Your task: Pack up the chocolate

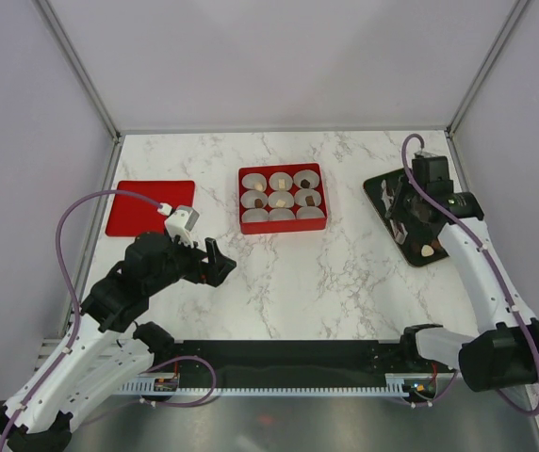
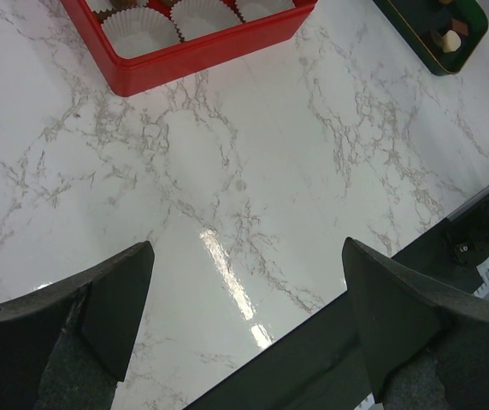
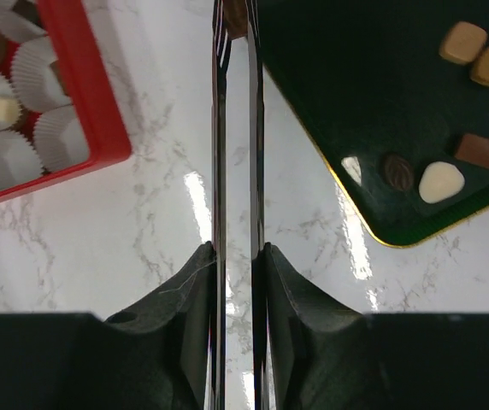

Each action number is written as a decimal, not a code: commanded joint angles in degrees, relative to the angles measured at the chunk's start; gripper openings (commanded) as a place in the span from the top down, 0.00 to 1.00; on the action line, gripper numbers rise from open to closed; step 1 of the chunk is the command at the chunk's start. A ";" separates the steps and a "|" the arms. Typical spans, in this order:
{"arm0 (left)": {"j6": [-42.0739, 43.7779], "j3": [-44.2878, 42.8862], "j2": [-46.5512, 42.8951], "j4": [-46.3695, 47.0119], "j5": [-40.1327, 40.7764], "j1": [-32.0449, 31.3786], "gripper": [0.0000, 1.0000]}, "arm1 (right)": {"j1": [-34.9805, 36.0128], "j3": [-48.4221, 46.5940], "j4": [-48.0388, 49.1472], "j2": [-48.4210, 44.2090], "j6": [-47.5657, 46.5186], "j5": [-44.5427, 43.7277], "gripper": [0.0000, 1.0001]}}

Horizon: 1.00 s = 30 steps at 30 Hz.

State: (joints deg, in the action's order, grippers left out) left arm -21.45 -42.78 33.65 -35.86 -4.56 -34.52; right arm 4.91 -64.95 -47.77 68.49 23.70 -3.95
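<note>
Loose chocolate lies on a dark green tray: two tan pieces, a brown bar, a dark oval and a white piece. My right gripper is shut on metal tweezers, whose tips pinch a brown lump at the tray's edge. The top view has this gripper over the tray's left part. The red box of paper cups holds several pieces, one of them cream-white. My left gripper hangs open over bare table, left of centre.
A flat red lid lies at the far left of the marble table. White walls close in the back and both sides. A black rail runs along the near edge between the arm bases.
</note>
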 commanded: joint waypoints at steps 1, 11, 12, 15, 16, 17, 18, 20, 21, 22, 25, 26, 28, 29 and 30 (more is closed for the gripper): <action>-0.08 -0.02 0.19 1.58 1.39 -0.11 0.01 | 7.97 -5.09 2.07 1.47 -0.77 2.63 0.70; -0.43 -0.19 0.19 1.14 2.80 -0.11 0.01 | 22.95 -6.95 4.17 6.30 0.73 -0.54 0.69; -0.43 -0.19 0.10 1.23 2.89 -0.11 0.01 | 23.39 -6.69 4.35 6.57 0.73 -0.80 0.69; -0.43 -0.11 0.10 1.14 3.06 -0.11 0.01 | 25.32 -5.54 5.05 7.18 1.17 -1.24 0.69; -0.43 -0.11 0.10 1.14 3.15 -0.11 0.01 | 26.28 -5.19 5.49 7.45 1.26 -1.15 0.69; -0.43 -0.19 0.19 1.14 3.24 -0.11 0.01 | 26.73 -4.67 6.10 7.71 1.43 -0.98 0.69; -0.52 -0.19 0.19 1.14 3.24 -0.11 0.01 | 27.17 -4.57 6.28 8.06 1.52 -1.06 0.68; -0.43 -0.19 0.36 1.05 3.24 -0.11 0.01 | 28.14 -4.49 6.46 9.02 1.52 -2.03 0.68; -0.52 -0.19 0.36 1.05 3.24 -0.11 0.01 | 28.40 -4.49 6.37 9.20 1.43 -2.21 0.68; -0.43 -0.11 0.28 0.96 3.15 -0.11 0.01 | 28.58 -4.57 6.37 9.47 1.52 -2.29 0.68; -0.52 -0.11 0.36 0.96 3.50 -0.11 0.01 | 28.93 -4.49 6.28 9.56 1.52 -2.73 0.68; -0.52 -0.19 0.36 0.96 3.50 -0.11 0.01 | 28.93 -4.22 6.02 9.56 1.61 -3.34 0.67; -0.52 -0.19 0.45 0.88 3.50 -0.11 0.01 | 29.02 -3.96 5.58 9.91 1.70 -3.70 0.67; -0.52 -0.28 0.45 0.88 3.50 -0.11 0.01 | 29.02 -3.52 5.32 10.00 1.61 -3.79 0.67; -0.43 -0.19 0.54 0.96 3.42 -0.11 0.01 | 29.02 -3.26 5.40 10.08 1.70 -3.79 0.66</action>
State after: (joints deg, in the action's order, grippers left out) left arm -21.45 -42.78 33.78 -35.88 -1.98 -34.52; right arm 33.65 -68.95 -43.70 78.46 24.67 -6.07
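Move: The empty cup at the near right corner of the red box lies about 19 cm left, 7 cm ahead and 16 cm below the right hand, which already grips the tongs with a chocolate. The filled cup is 6 cm beyond it; the green tray's middle is roughly 10 cm right and 6 cm ahead of the hand. From the left hand that empty cup is some 19 cm ahead, 22 cm right, 19 cm below. The right hand carries the tong-held chocolate some 16 cm left towards the empty cup, turning about 25 degrees counter-clockwise. ##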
